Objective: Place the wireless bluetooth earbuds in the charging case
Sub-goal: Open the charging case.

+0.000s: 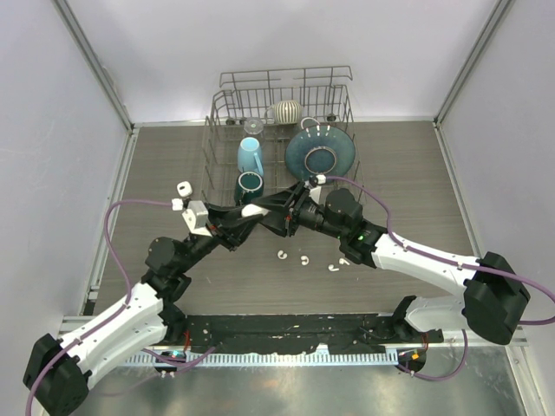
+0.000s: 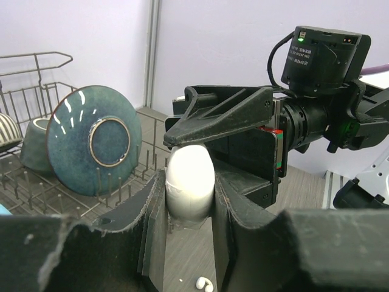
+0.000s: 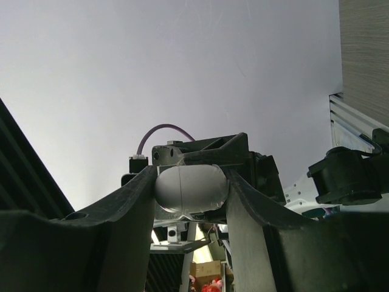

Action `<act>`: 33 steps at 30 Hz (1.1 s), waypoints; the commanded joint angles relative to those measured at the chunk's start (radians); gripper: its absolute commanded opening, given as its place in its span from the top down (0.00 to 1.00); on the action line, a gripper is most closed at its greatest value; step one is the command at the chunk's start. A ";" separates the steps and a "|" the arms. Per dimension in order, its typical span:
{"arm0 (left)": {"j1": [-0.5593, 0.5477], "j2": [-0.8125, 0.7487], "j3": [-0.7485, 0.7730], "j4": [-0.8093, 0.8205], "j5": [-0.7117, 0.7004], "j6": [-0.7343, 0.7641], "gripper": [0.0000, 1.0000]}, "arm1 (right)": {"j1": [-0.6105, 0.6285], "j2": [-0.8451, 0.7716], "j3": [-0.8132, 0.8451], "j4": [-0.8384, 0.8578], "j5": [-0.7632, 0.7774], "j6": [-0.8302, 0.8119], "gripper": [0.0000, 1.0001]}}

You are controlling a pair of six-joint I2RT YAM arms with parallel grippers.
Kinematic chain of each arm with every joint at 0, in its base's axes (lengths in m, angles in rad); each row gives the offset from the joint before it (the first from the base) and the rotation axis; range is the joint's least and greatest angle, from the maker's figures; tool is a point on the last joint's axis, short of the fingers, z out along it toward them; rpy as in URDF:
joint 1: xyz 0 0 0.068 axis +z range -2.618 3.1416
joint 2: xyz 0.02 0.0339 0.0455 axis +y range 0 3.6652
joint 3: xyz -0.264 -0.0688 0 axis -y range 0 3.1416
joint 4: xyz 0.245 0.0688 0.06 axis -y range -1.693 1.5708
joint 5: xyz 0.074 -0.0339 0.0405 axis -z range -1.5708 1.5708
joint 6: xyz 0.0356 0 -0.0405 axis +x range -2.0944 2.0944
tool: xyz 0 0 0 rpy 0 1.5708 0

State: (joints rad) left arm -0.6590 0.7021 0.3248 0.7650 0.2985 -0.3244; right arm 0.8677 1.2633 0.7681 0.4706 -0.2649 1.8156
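The charging case (image 1: 254,211), a closed white egg-shaped shell, is held in the air between both arms, just in front of the dish rack. My left gripper (image 2: 189,201) is shut on its two sides, with the case (image 2: 189,182) upright between the pads. From the opposite side my right gripper (image 3: 191,194) is shut on the case (image 3: 191,187) end to end; its black fingers (image 2: 225,115) cap the case top in the left wrist view. Several small white earbuds (image 1: 283,256) (image 1: 304,260) (image 1: 334,267) lie loose on the table below. One earbud (image 2: 204,283) shows between my left fingers.
A wire dish rack (image 1: 225,113) stands right behind the grippers. It holds a dark blue plate (image 1: 319,152), a light blue cup (image 1: 250,156), a dark teal cup (image 1: 249,185) and a striped bowl (image 1: 286,111). Walls close in the table on both sides.
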 commanded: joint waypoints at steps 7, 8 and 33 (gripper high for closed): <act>-0.002 0.008 0.045 0.049 0.016 0.030 1.00 | 0.002 -0.022 0.013 0.037 -0.022 -0.035 0.81; -0.002 0.007 0.039 0.063 0.008 0.025 1.00 | 0.004 -0.028 0.011 0.042 -0.023 -0.045 0.75; -0.002 0.034 0.066 0.102 0.074 0.039 1.00 | -0.012 -0.197 0.312 -0.724 0.061 -0.995 0.12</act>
State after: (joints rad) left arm -0.6590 0.7288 0.3550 0.7872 0.3676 -0.3016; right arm 0.8295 1.0607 1.0382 -0.1226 -0.2245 0.9810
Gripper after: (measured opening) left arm 0.329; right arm 0.873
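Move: The white charging case is already gripped by both hands in mid-air: it lies between the left fingertips, and practically at the right hand's point too, perhaps 1 cm to that hand's left. From the right hand, the green mug in the rack stands about 11 cm ahead, level sideways and some 22 cm lower. The nearest earbud lies on the table roughly 4 cm back, 7 cm to the right and 28 cm below. Open the right gripper wide to let go of the charging case, then draw it away to the right about 5 cm and up some 4 cm, rolling it about 45 degrees around its own pointing direction, counter-clockwise seen from behind the hand. Keep the case pinched in the left gripper, letting that hand ease back and up only slightly. ##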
